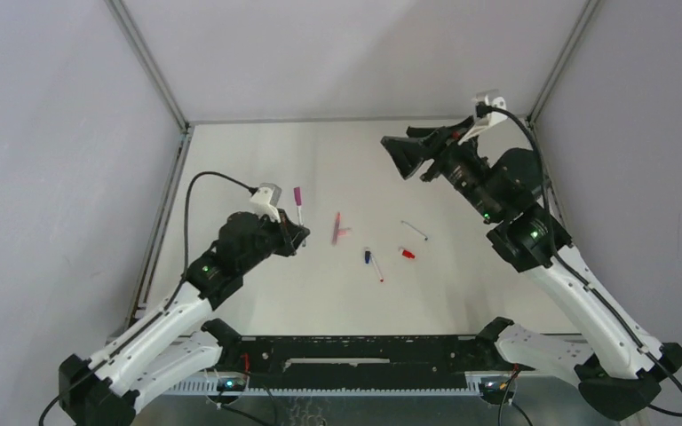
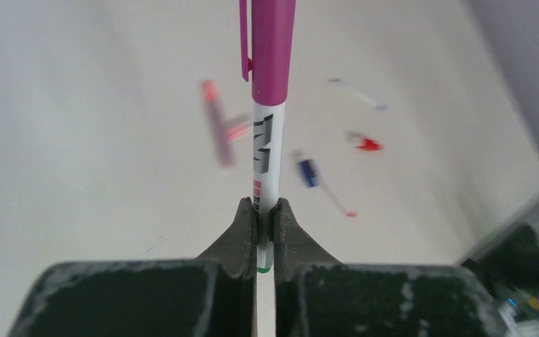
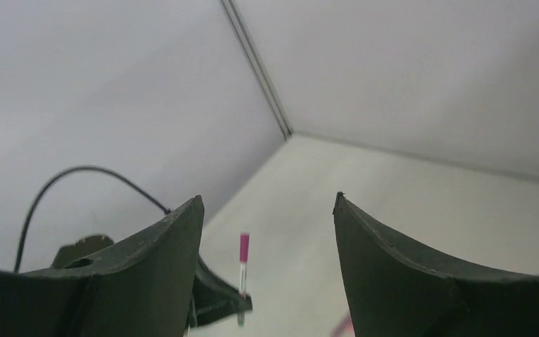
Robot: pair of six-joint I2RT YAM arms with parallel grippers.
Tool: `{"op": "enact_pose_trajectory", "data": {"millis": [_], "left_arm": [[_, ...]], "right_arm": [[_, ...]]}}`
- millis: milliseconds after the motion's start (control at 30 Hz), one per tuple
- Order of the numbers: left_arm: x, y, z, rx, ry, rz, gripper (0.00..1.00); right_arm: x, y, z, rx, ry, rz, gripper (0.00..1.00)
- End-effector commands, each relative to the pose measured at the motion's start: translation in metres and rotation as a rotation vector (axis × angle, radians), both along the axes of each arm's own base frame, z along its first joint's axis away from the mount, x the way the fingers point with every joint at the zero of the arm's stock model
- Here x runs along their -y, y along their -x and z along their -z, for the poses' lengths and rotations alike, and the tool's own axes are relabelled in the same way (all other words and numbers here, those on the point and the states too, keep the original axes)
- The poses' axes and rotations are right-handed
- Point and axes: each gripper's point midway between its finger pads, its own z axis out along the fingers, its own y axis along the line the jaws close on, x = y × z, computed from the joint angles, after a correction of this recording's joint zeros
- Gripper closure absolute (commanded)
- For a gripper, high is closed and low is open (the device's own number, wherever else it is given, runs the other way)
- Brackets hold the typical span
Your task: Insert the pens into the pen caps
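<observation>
My left gripper [image 1: 295,234] is shut on the lower end of a white pen [image 2: 265,158] that wears a magenta cap [image 2: 274,49], and holds it upright above the table. The same pen [image 3: 243,270] shows in the right wrist view. My right gripper [image 1: 406,156] is open, empty and raised at the back right; its fingers [image 3: 161,239] frame the far corner. On the table lie a pinkish-red pen [image 1: 337,227], a blue cap [image 1: 368,257] beside a thin pen with a red tip, a red cap [image 1: 407,254] and a thin grey pen [image 1: 415,231].
Grey walls enclose the table on the left, back and right, and meet at a corner post [image 3: 256,63]. A black rail [image 1: 355,351] runs along the near edge between the arm bases. The loose pens and caps lie in the table's middle.
</observation>
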Motion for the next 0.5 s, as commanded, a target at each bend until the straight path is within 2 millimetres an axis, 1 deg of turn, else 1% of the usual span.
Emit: {"op": "enact_pose_trajectory", "data": {"millis": [0,33,67,100,167,233,300,367,433,467], "left_arm": [[-0.060,-0.014,0.071,-0.258,-0.196,-0.388,1.00],[-0.066,-0.016,0.083,-0.309,-0.242,-0.426,1.00],[-0.069,-0.018,0.094,-0.361,-0.285,-0.444,1.00],[-0.070,-0.020,0.106,-0.409,-0.327,-0.452,1.00],[-0.068,-0.021,0.126,-0.484,-0.393,-0.442,1.00],[-0.060,-0.025,0.138,-0.528,-0.422,-0.415,1.00],[-0.055,-0.027,0.146,-0.557,-0.442,-0.395,1.00],[-0.053,-0.028,0.150,-0.567,-0.455,-0.383,0.99],[-0.051,-0.028,0.151,-0.571,-0.460,-0.367,0.92],[-0.050,-0.029,0.151,-0.570,-0.463,-0.356,0.84]], "right_arm": [[-0.003,-0.016,0.156,-0.398,0.347,0.036,0.26],[-0.003,-0.017,0.179,-0.471,0.386,0.048,0.26],[-0.004,-0.019,0.197,-0.528,0.419,0.057,0.26],[-0.009,-0.021,0.210,-0.563,0.434,0.052,0.26],[-0.020,-0.024,0.226,-0.611,0.447,0.046,0.27],[-0.031,-0.031,0.229,-0.644,0.473,0.054,0.27],[-0.039,-0.038,0.236,-0.680,0.535,0.079,0.27],[-0.048,-0.042,0.250,-0.724,0.595,0.078,0.27],[-0.060,-0.047,0.261,-0.752,0.633,0.064,0.27],[-0.067,-0.049,0.265,-0.761,0.640,0.058,0.27]]}}
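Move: The left gripper holds the purple-capped pen; the bare spot of table for the pen lies about 6 cm to its left, 1 cm ahead and some 20 cm below. From this hand the pink pen lies 12 cm ahead and 5 cm right, the pink cap 11 cm ahead and 7 cm right. The empty, open right gripper has the pink cap about 8 cm ahead, 10 cm left and 46 cm below, the pink pen 9 cm ahead and 12 cm left, the blue cap level with it and 4 cm left. Bring the left gripper down about 17 cm and 6 cm to the left, tipping its fingers downward, onto the clear table left of the pink pen, easing to a stop low down with the grip on the pen's lower end kept. Meanwhile drop the right gripper fast, nearly 30 cm, drifting a little left towards the pink cap, its fingers swinging steeply down and staying open. ##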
